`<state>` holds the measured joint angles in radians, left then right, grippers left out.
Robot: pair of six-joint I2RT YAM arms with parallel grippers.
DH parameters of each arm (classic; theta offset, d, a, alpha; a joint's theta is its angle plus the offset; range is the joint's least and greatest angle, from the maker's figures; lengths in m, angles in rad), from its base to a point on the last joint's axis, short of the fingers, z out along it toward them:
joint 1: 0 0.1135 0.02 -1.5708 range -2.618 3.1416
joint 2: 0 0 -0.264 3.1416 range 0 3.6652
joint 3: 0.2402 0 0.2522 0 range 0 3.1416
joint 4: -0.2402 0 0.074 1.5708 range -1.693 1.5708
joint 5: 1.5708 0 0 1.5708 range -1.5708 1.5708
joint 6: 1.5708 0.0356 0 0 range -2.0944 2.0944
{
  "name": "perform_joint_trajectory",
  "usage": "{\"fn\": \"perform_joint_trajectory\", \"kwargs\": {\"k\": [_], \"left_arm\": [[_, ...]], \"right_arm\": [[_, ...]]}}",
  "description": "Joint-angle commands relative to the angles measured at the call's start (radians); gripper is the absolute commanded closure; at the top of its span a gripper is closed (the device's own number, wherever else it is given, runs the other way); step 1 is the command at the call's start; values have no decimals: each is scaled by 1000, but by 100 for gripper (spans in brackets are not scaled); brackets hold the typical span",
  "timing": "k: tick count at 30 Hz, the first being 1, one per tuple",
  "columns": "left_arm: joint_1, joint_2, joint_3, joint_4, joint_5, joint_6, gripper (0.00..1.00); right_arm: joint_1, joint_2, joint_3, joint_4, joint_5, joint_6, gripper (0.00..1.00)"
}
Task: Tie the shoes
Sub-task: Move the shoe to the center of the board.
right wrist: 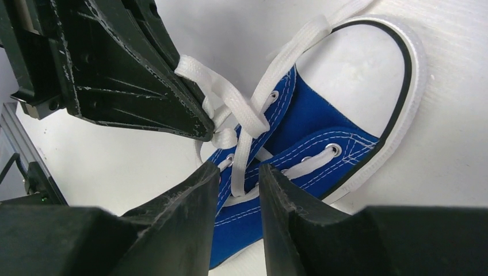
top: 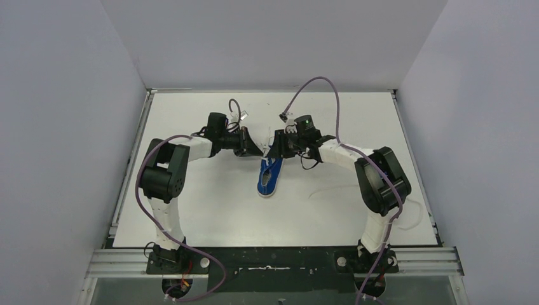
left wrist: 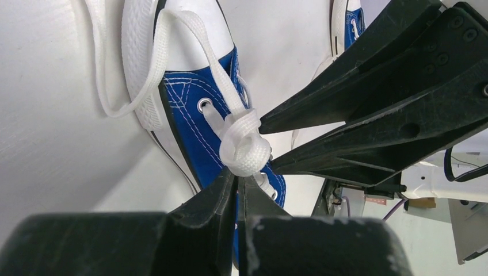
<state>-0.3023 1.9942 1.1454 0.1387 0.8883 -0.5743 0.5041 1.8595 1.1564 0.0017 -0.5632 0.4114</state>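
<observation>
One blue shoe (top: 269,178) with a white toe cap lies mid-table, also seen in the left wrist view (left wrist: 193,115) and the right wrist view (right wrist: 322,126). Its white lace (left wrist: 244,144) crosses in a loose knot over the eyelets. My left gripper (top: 259,152) (left wrist: 237,175) is shut on the lace just below that knot; its tip (right wrist: 204,131) shows with lace running from it. My right gripper (top: 277,152) (right wrist: 239,169) stands open over the tongue, with a lace strand (right wrist: 239,164) passing loosely between its fingers. A second shoe (left wrist: 347,23) peeks out behind the right gripper's fingers (left wrist: 368,98).
The white table (top: 191,210) is boxed in by grey walls on three sides. Purple cables (top: 318,82) arch over both arms. A loose white cord (top: 410,213) lies near the right arm's base. A free lace end (left wrist: 103,69) trails on the table beside the toe.
</observation>
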Motion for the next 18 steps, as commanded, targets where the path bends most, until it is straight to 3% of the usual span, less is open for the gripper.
{"fn": "perform_joint_trajectory", "kwargs": {"k": [1,5,12,18], "left_arm": [[-3,-14,41,32,21,-4,100],[-3,-16,39,32,20,-6,100],[-3,-26,48,38,21,-18,100],[-15,-15,68,32,24,-21,100]], "right_arm": [[19,2,42,23,45,-48,66],[25,21,60,7,60,-65,72],[25,-6,52,1,82,-88,99],[19,-93,24,8,64,-89,100]]}}
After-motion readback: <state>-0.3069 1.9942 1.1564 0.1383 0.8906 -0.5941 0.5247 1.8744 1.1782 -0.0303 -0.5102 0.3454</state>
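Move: Between the right hand's open fingertips runs the white lace strand they are to shut on, some 1 cm below the hand point and otherwise level with it. The knot in the left fingers is about 2 cm to its left at like height; the shoe's middle lies roughly 4 cm back and 5 cm below, straight in line, and the white toe cap some 6 cm ahead and 5 cm below. From the left hand the strand is about 2 cm right and 1 cm below. Sinking about 1 cm over the shoe's lacing, the right hand hardly shifts sideways while its fingers close from about a third open to shut, pinching the lace strand just beside the left fingertips. The left hand stays in place with its shut fingers, keeping its hold on the lace by the knot. ##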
